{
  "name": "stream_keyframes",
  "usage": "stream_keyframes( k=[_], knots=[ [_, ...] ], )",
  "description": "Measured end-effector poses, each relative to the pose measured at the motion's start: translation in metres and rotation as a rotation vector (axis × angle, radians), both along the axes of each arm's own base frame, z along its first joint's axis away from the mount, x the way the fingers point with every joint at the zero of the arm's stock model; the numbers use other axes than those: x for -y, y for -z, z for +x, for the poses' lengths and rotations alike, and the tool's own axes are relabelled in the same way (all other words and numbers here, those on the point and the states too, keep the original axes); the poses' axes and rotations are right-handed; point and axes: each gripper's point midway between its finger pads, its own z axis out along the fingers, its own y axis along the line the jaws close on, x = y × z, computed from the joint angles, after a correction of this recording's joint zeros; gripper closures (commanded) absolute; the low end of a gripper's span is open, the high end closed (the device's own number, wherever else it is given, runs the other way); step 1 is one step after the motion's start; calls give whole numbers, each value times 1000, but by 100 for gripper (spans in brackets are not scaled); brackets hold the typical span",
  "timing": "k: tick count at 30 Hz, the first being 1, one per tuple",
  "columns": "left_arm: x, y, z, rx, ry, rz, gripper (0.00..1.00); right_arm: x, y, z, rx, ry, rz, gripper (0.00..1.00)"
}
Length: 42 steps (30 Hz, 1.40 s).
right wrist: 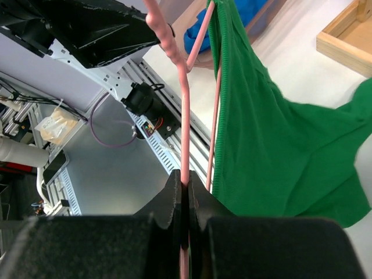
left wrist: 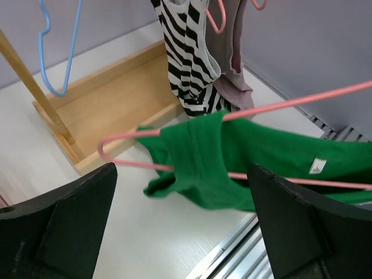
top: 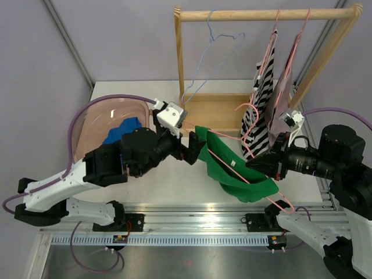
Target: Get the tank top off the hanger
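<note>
A green tank top (top: 244,174) hangs on a pink wire hanger (top: 221,158) held tilted over the table's near middle. My right gripper (top: 256,165) is shut on one wire of the hanger (right wrist: 183,116), and the tank top (right wrist: 273,133) drapes to the left of that gripper. My left gripper (top: 195,148) stands wide open at the garment's left end. In the left wrist view its gripper (left wrist: 181,174) faces the tank top (left wrist: 244,157), which is bunched on the hanger (left wrist: 122,139) and touches neither black finger (left wrist: 75,215).
A wooden rack (top: 261,14) at the back carries a blue hanger (top: 203,64), a striped top (top: 264,99) and a mauve garment (top: 285,87). Its base tray (top: 215,110) lies behind the grippers. A pink bin (top: 96,125) holding blue cloth (top: 122,131) sits left. A metal rail (top: 186,212) runs along the near edge.
</note>
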Motion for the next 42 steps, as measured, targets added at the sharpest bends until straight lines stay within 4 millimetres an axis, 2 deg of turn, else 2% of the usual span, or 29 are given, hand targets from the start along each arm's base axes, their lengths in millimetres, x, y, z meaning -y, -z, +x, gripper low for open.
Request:
stream_keyframes(
  k=[3,6,10,14,15,16,17,20,23,26,30,35,37,39,42],
  knots=[
    [16,-3,0,31,-7,37,15,0,1,-4,-10,-13,-1,100],
    [24,4,2,43,-22,76,25,1,-3,-6,-4,-13,3,100],
    [25,10,6,51,-47,110,50,2,-12,-10,20,-18,20,100],
    [22,9,9,61,-66,114,54,0,-17,-12,29,-30,39,100],
    [21,9,9,63,-71,113,59,-1,-19,-12,29,-34,45,100],
    [21,9,10,65,-77,112,65,-1,-20,-13,30,-39,51,100],
    [21,9,11,66,-81,113,76,-2,-22,-13,33,-45,57,100],
    [18,10,15,65,-103,112,100,-4,-24,-12,42,-48,65,100],
    [9,11,28,53,-162,108,100,-4,-21,-10,41,-47,63,100],
    [-10,16,45,35,-253,102,100,-5,-17,-8,40,-47,57,100],
    [-50,27,61,-7,-383,81,100,-5,-4,-6,46,-57,29,100],
    [-109,32,79,-76,-564,-15,100,-7,13,-4,79,-93,5,100],
    [-125,35,81,-109,-608,-53,100,-8,17,-5,102,-113,11,100],
    [-132,39,82,-140,-621,-76,100,-10,19,-4,129,-123,16,100],
    [-126,46,80,-176,-577,-87,100,-12,21,-4,168,-140,36,100]
  ],
)
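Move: The near end of the green tank top lies just off my open left fingers, some 2 cm ahead and 3 cm to the right, nearly level. The pink hanger's free corner pokes out beyond it, about 5 cm ahead and 3 cm left of my left hand; the blue top in the bin is roughly 30 cm left, 6 cm ahead and far below. From my right hand, that green end is about 13 cm left and 6 cm ahead. I nudge my left hand about 2 cm right onto the end of the green tank top, shut the fingers on the cloth, then draw it some 15 cm left and 7 cm forward past the hanger's free corner towards the bin, sinking a little and turning about 35 degrees counter-clockwise. My right hand keeps its pinch on the pink hanger, rising 2 cm, then dipping about 4. ##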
